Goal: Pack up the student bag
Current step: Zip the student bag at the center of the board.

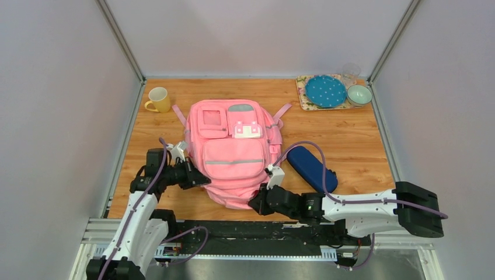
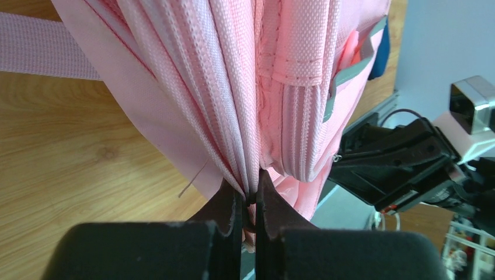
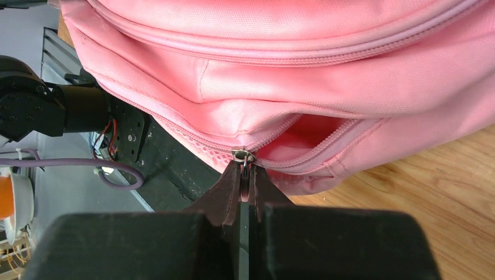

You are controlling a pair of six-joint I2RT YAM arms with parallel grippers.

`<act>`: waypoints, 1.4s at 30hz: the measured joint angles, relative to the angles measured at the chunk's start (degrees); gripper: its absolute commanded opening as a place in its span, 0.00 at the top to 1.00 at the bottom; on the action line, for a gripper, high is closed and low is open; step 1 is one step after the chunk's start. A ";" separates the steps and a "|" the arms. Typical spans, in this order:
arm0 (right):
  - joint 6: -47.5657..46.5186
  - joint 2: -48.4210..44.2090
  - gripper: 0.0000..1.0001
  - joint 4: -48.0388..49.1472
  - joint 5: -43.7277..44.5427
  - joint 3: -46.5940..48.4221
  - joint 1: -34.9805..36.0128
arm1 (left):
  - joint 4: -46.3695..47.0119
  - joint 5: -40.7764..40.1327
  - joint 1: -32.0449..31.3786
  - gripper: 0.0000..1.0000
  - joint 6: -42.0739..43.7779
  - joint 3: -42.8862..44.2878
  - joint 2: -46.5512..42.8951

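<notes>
The pink student bag [image 1: 233,149] lies flat in the middle of the wooden table, front pockets up. My left gripper [image 1: 201,179] is shut on a pinch of the bag's pink fabric [image 2: 248,146] at its near left edge. My right gripper [image 1: 255,204] is shut on the zipper pull [image 3: 244,157] at the bag's near edge. The zipper there is partly open and shows a gap [image 3: 306,133] into the bag. The navy-blue oval pouch [image 1: 311,168] lies on the table just right of the bag.
A yellow mug [image 1: 159,100] stands at the back left. A flowered tray [image 1: 303,96] at the back right holds a blue dotted plate [image 1: 325,91], a green bowl [image 1: 359,94] and a clear glass [image 1: 351,72]. Grey walls close in both sides.
</notes>
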 measured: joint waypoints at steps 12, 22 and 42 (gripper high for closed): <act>3.10 -2.08 1.00 0.24 2.25 -1.44 -1.49 | 7.61 13.68 10.21 0.79 -6.21 -4.74 0.68; -1.51 2.29 1.00 -1.07 0.52 -0.11 -1.77 | 4.61 12.74 11.69 0.28 -5.29 0.61 -2.49; 6.51 -27.71 0.23 -22.16 11.30 -0.92 -2.38 | 18.99 18.88 11.98 0.28 -15.69 6.56 -2.25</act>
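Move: The left hand pinches the fold of the student bag's near-left edge; the zipper pull lies about 14 cm to its right, 8 cm back and 4 cm lower, already shut in the right hand's fingers. From the right hand, the closing end of the zip is some 4 cm ahead and 3 cm right, about level. The front pocket is about 15 cm ahead and 6 cm left, roughly level, the blue case 12 cm ahead, 20 cm right and 4 cm lower. Still pinching the zipper pull, the right hand draws it forward and right by a bare 2 cm towards the zip's closing end, dips about 2 cm while easing back and left, opens wide to let go, then climbs and swings right and forward off the bag, turning some 15 degrees clockwise. The left hand keeps its hold on the edge fold during the pull, rolling about 15 degrees with its left side dropping, then opens and rises about 11 cm, drifting slightly forward, clear of the bag. ##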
